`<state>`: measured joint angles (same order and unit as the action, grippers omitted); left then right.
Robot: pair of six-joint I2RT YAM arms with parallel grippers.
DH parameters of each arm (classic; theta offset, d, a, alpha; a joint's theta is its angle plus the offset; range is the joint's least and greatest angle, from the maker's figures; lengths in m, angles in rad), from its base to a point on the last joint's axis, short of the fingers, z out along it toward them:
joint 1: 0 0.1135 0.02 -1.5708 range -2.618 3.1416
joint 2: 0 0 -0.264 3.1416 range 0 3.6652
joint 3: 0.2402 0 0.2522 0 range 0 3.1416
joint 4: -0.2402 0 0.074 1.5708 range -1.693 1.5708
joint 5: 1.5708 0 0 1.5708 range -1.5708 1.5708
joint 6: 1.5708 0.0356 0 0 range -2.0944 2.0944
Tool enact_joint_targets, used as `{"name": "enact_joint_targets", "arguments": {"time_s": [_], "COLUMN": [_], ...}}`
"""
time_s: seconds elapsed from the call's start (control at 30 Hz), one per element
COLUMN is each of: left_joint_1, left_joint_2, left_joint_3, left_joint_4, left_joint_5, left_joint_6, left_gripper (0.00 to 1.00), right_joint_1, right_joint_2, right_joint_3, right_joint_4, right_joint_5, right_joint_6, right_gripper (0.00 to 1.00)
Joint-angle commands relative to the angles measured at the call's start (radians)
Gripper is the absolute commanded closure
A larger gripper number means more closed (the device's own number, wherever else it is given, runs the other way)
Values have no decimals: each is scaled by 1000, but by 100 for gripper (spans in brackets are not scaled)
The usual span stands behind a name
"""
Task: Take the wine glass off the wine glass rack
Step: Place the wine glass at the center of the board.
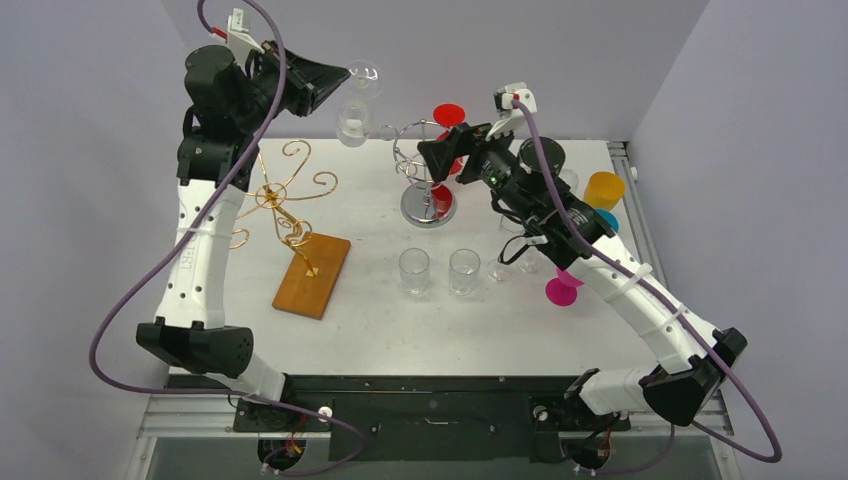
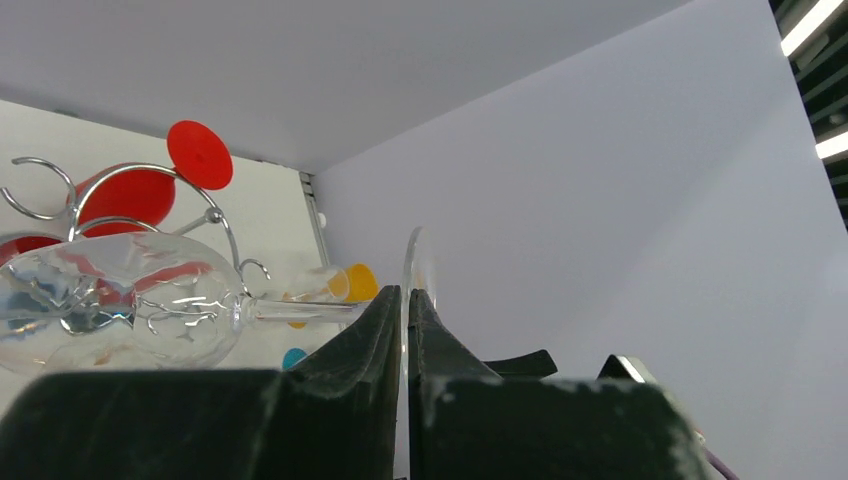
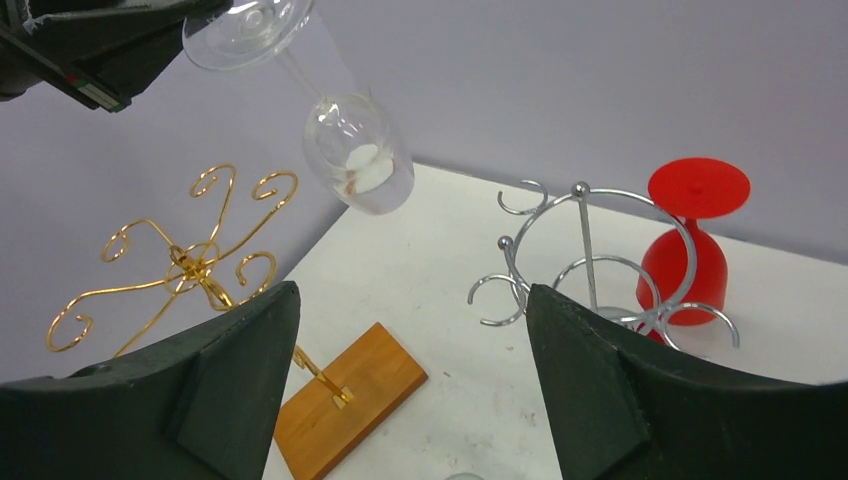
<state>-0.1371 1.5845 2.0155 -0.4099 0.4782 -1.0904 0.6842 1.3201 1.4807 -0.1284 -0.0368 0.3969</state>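
Observation:
My left gripper (image 1: 340,76) (image 2: 405,300) is shut on the foot of a clear wine glass (image 1: 354,120) (image 2: 120,305) (image 3: 358,155). The glass is held in the air near the back wall, its bowl tilted downward, up and to the left of the silver wine glass rack (image 1: 425,175) (image 2: 215,215) (image 3: 585,250) and apart from it. A red wine glass (image 1: 449,115) (image 2: 135,190) (image 3: 690,260) hangs upside down on that rack. My right gripper (image 1: 432,155) (image 3: 410,300) stands open beside the rack's top, with nothing between its fingers.
A gold wire rack (image 1: 285,195) (image 3: 195,265) on a wooden base (image 1: 313,275) (image 3: 350,390) stands at the left. Two clear tumblers (image 1: 414,270) stand at mid table. A pink glass (image 1: 563,290) and an orange cup (image 1: 604,188) are under and beside the right arm.

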Motion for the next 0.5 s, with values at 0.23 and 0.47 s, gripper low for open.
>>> {"name": "enact_joint_targets", "arguments": {"time_s": [0.23, 0.47], "left_joint_1": [-82, -161], "left_joint_2": [-161, -197], "left_joint_3": [-108, -152], "left_joint_4": [139, 162], "left_joint_5": [66, 59], "left_joint_6": [-106, -138], "left_gripper": [100, 100], "right_joint_1": [126, 141], "right_joint_2": [61, 99], "right_joint_3": [-120, -134], "right_joint_4": [470, 565], "right_joint_5": [47, 9], "right_joint_6": [-290, -299], "right_gripper": [22, 23]}}
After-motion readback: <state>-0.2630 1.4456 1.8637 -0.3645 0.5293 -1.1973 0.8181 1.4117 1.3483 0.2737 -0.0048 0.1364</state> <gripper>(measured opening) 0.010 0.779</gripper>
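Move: The wine glass hangs foot-up from the shut left fingers, its middle some 8 cm below that hand, about 1 cm ahead and 2 cm right. The open right gripper waits roughly 11 cm back, 15 cm right and 10 cm below the left hand. From the right hand, the glass is about 12 cm ahead, 13 cm left and 2 cm up; the silver rack is 22 cm ahead, 3 cm left, 20 cm down. Both hands converge: left carries the glass about 8 cm back and right, right reaches 6 cm left, fingers open. ##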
